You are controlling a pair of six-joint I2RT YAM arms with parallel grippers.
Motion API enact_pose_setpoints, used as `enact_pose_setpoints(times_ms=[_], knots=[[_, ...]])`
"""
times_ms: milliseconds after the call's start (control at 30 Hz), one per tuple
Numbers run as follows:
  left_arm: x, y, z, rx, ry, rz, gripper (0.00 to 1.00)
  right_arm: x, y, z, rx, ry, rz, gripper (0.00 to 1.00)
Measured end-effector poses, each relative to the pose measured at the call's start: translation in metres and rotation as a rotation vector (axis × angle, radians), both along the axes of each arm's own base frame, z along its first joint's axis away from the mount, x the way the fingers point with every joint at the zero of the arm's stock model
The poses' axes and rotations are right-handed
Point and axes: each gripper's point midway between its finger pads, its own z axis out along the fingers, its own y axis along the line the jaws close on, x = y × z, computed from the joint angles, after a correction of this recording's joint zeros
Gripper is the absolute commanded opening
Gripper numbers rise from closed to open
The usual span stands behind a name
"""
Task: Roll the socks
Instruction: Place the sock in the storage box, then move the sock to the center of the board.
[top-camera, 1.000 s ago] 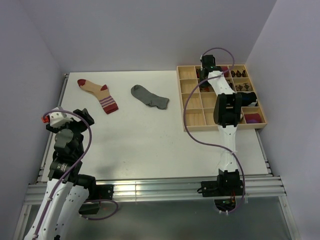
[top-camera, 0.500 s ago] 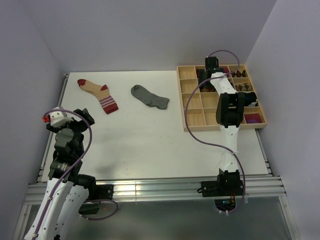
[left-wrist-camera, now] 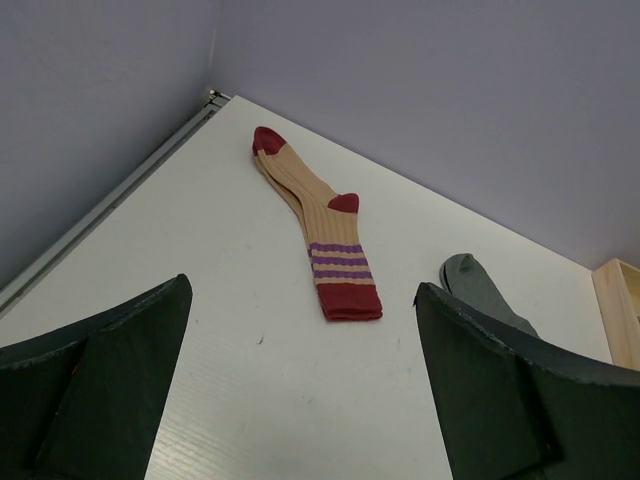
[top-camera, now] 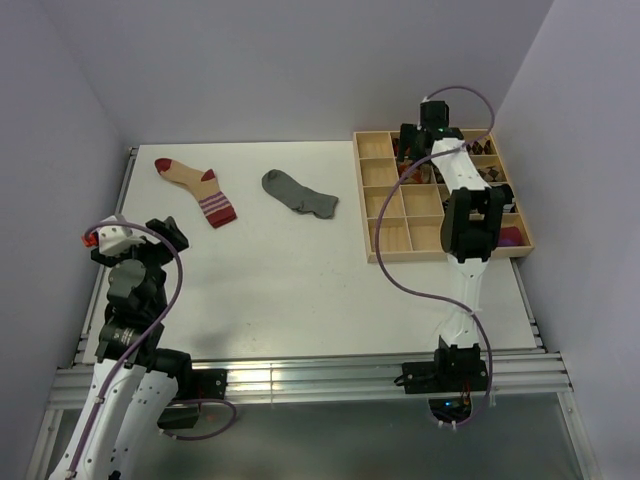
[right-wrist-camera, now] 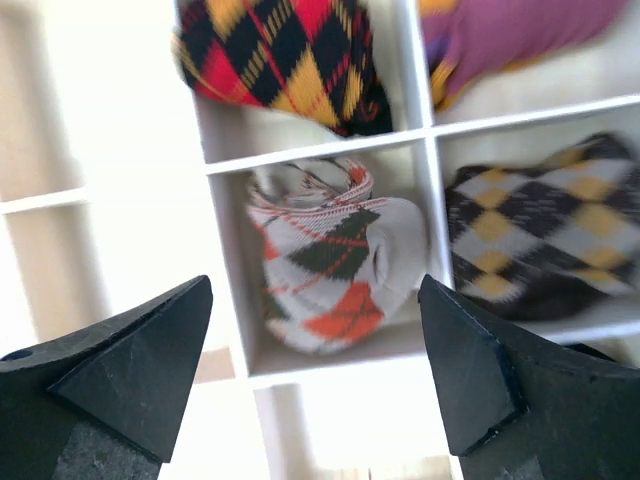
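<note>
Flat on the white table lie a beige sock (top-camera: 195, 188) with dark-red toe, heel and striped cuff, and a plain grey sock (top-camera: 298, 194) to its right. The left wrist view shows both, the beige sock (left-wrist-camera: 315, 240) ahead and the grey sock (left-wrist-camera: 478, 292) at the right. My left gripper (top-camera: 158, 236) hovers open and empty at the table's left side, short of them (left-wrist-camera: 302, 290). My right gripper (top-camera: 413, 158) is open over the tray's back compartments. Below its jaws (right-wrist-camera: 315, 285) a rolled pale argyle sock (right-wrist-camera: 335, 250) with orange-red and dark diamonds rests in one compartment, untouched.
The wooden compartment tray (top-camera: 450, 254) fills the table's right side. Around the argyle roll lie other bundles: a red-yellow-black argyle one (right-wrist-camera: 285, 55), a magenta one (right-wrist-camera: 510, 40) and a black-and-yellow argyle one (right-wrist-camera: 535, 235). Purple walls close in the back and sides.
My right gripper has opened wide and its wrist has risen over the tray's back rows. The left arm has barely moved.
</note>
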Motion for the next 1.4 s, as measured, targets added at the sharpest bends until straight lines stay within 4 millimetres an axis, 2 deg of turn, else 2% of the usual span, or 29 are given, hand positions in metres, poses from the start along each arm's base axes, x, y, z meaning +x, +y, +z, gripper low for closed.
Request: enact_pose_setpoints(times_ms=[133,200,267,400,467,533,667,733,867,967,1233,1400], knots=[[-0.002,0.0,0.002,-0.002,-0.009,-0.002,0.99,-0.003,0.001,0.055,0.011,-0.099,-0.002,0.9],[-0.003,0.0,0.002,-0.003,-0.01,-0.002,0.99,-0.012,0.005,0.081,0.032,-0.142,0.004,0.83],[-0.004,0.0,0.003,-0.005,-0.014,-0.002,0.99,-0.022,0.011,0.098,0.062,-0.172,0.021,0.78],[-0.004,0.0,0.003,-0.016,-0.015,-0.002,1.0,-0.049,0.034,0.113,0.119,-0.194,0.072,0.72],[-0.002,-0.001,-0.003,-0.025,0.004,0.0,0.99,-0.059,0.057,0.112,0.128,-0.187,0.112,0.65],[0.002,-0.002,-0.011,-0.032,0.038,0.002,1.0,-0.067,0.095,0.104,0.135,-0.168,0.177,0.56],[0.008,-0.006,-0.031,-0.034,0.123,-0.006,0.99,-0.091,0.172,0.078,0.152,-0.101,0.311,0.54],[0.011,-0.009,-0.038,-0.033,0.153,-0.021,0.99,-0.102,0.206,0.067,0.157,-0.075,0.37,0.49],[0.014,-0.013,-0.049,-0.026,0.204,-0.037,0.99,-0.109,0.25,0.046,0.15,-0.039,0.42,0.37],[0.015,-0.015,-0.051,-0.025,0.229,-0.046,1.0,-0.104,0.264,0.024,0.139,-0.012,0.412,0.29],[0.016,-0.017,-0.057,-0.022,0.254,-0.057,0.99,-0.08,0.272,-0.039,0.098,0.065,0.366,0.27],[0.017,-0.018,-0.061,-0.021,0.272,-0.064,0.99,-0.091,0.271,-0.067,0.085,0.132,0.342,0.27]])
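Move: The grey sock's middle lies about 33 cm left of the right hand, 7 cm nearer the base and 8 cm lower. The rolled argyle sock is just 1 cm ahead and 6 cm below that hand; an empty compartment is 10 cm left of the hand, level with it and 7 cm down. From the left hand, the grey sock is roughly 25 cm ahead, 32 cm right and 25 cm below. Right hand rises, swings about 27 cm left, sinks to grey sock's right end, fingers narrowing; left hand dips. ##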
